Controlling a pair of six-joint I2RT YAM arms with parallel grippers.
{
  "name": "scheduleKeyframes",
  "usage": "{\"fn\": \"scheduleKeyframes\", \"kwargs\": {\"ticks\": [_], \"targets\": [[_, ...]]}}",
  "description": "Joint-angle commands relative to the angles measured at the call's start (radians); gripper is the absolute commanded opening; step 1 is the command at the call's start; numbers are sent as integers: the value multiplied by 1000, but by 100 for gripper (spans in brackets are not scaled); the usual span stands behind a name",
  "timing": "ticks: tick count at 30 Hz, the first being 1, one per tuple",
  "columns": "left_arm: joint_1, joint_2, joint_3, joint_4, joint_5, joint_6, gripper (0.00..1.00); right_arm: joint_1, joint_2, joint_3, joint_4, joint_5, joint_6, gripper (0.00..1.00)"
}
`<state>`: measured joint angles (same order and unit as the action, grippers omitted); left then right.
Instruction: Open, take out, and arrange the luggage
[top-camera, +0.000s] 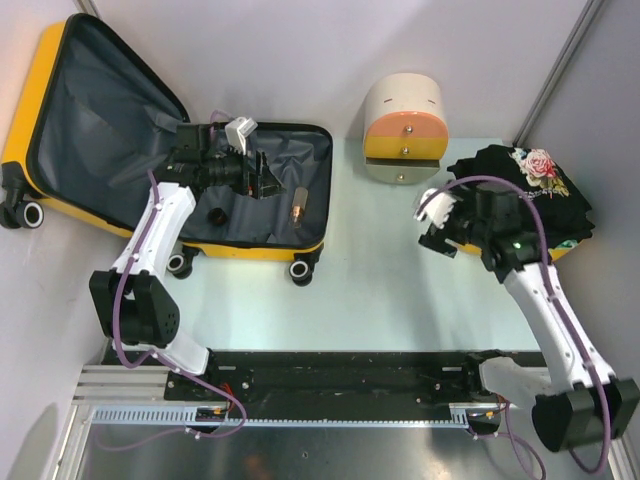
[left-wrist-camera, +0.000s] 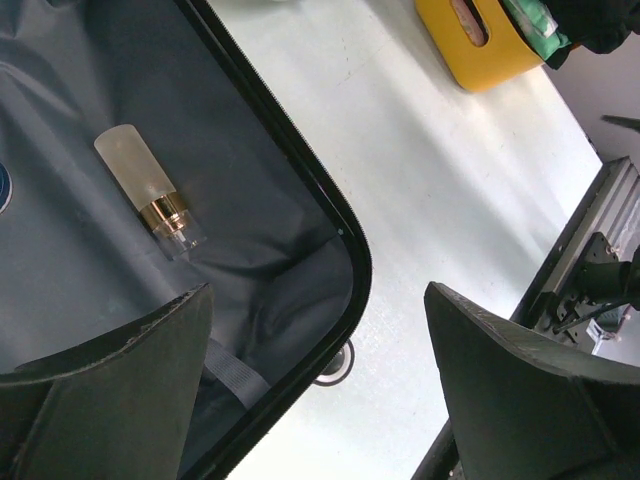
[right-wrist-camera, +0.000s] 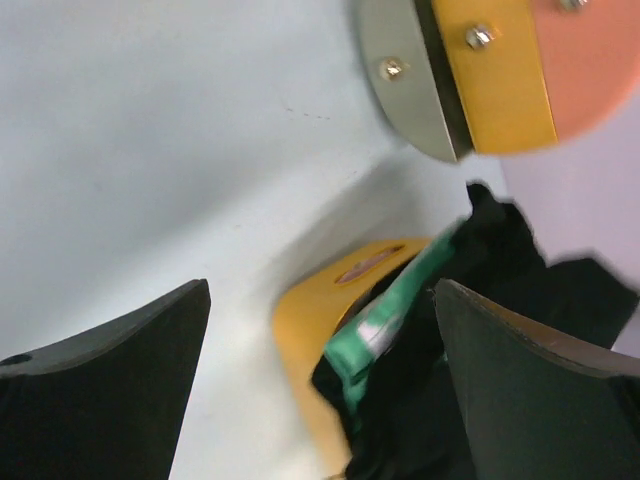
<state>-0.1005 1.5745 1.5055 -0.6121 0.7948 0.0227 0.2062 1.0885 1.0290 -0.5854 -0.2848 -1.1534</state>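
The luggage (top-camera: 255, 240), a yellow hard-shell suitcase, lies open at the left of the table, its lid (top-camera: 100, 120) leaning against the wall. On its dark grey lining (left-wrist-camera: 90, 270) lie a frosted bottle with a gold collar (left-wrist-camera: 150, 195) (top-camera: 299, 203) and a small black round thing (top-camera: 215, 215). My left gripper (top-camera: 262, 178) hangs open over the lower half, near its black rim (left-wrist-camera: 300, 170); nothing is between its fingers (left-wrist-camera: 318, 300). My right gripper (top-camera: 437, 215) is open and empty (right-wrist-camera: 322, 290), just left of the yellow bin.
A yellow bin (top-camera: 560, 250) (right-wrist-camera: 320, 310) at the right holds black clothing (top-camera: 530, 195) with a flower print and a green piece (right-wrist-camera: 385, 320). A cream-and-orange drawer cabinet (top-camera: 404, 130) (right-wrist-camera: 500, 70) stands at the back. The suitcase's wheels are attached to its front side.
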Motion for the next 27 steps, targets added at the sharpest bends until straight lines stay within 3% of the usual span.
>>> {"fn": "scheduleKeyframes", "kwargs": {"ticks": [1,4,10,14,16,20,22,27], "targets": [[-2,-41,12,11,31,-10,90,-92,-134,43,-26,26,690,100],[-2,-41,12,11,30,-13,90,-230,-165,46,-151,71,791,100],[-2,-7,48,11,47,-17,90,-568,-84,22,-315,-17,675,100],[-2,9,73,12,40,-41,90,-860,-39,-27,-303,-86,531,99],[-2,10,71,12,34,-40,90,-928,-21,-88,-228,-122,466,99],[-1,19,65,12,32,-40,90,-959,85,-167,-24,-171,461,98],[-1,24,70,12,24,-40,91,-929,137,-178,133,-174,542,98],[4,16,71,12,-8,-29,92,-788,269,-175,347,-119,675,98]]}}
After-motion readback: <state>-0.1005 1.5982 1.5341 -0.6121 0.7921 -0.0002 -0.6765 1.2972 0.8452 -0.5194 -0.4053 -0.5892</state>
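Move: The loaded basket under the black rose-print cloth sits to my right hand's right, about 24 cm over, with its middle some 12 cm ahead and 13 cm below. The drawer chest stands about 30 cm ahead and 5 cm to the left, 11 cm down. The bottle in the open suitcase lies roughly 32 cm left, 12 cm ahead and 20 cm lower. From my left hand the basket is about 63 cm right, level fore and aft, 16 cm below. I swing my empty right hand about 24 cm to the right and back, arcing up a little before sinking some 13 cm net, so it skirts the near side of the loaded basket. Meanwhile I roll the wrist clockwise some 65 degrees, and at the last I reverse and push forward about 5 cm towards the basket's near side, fingers wide open, closing on nothing. ##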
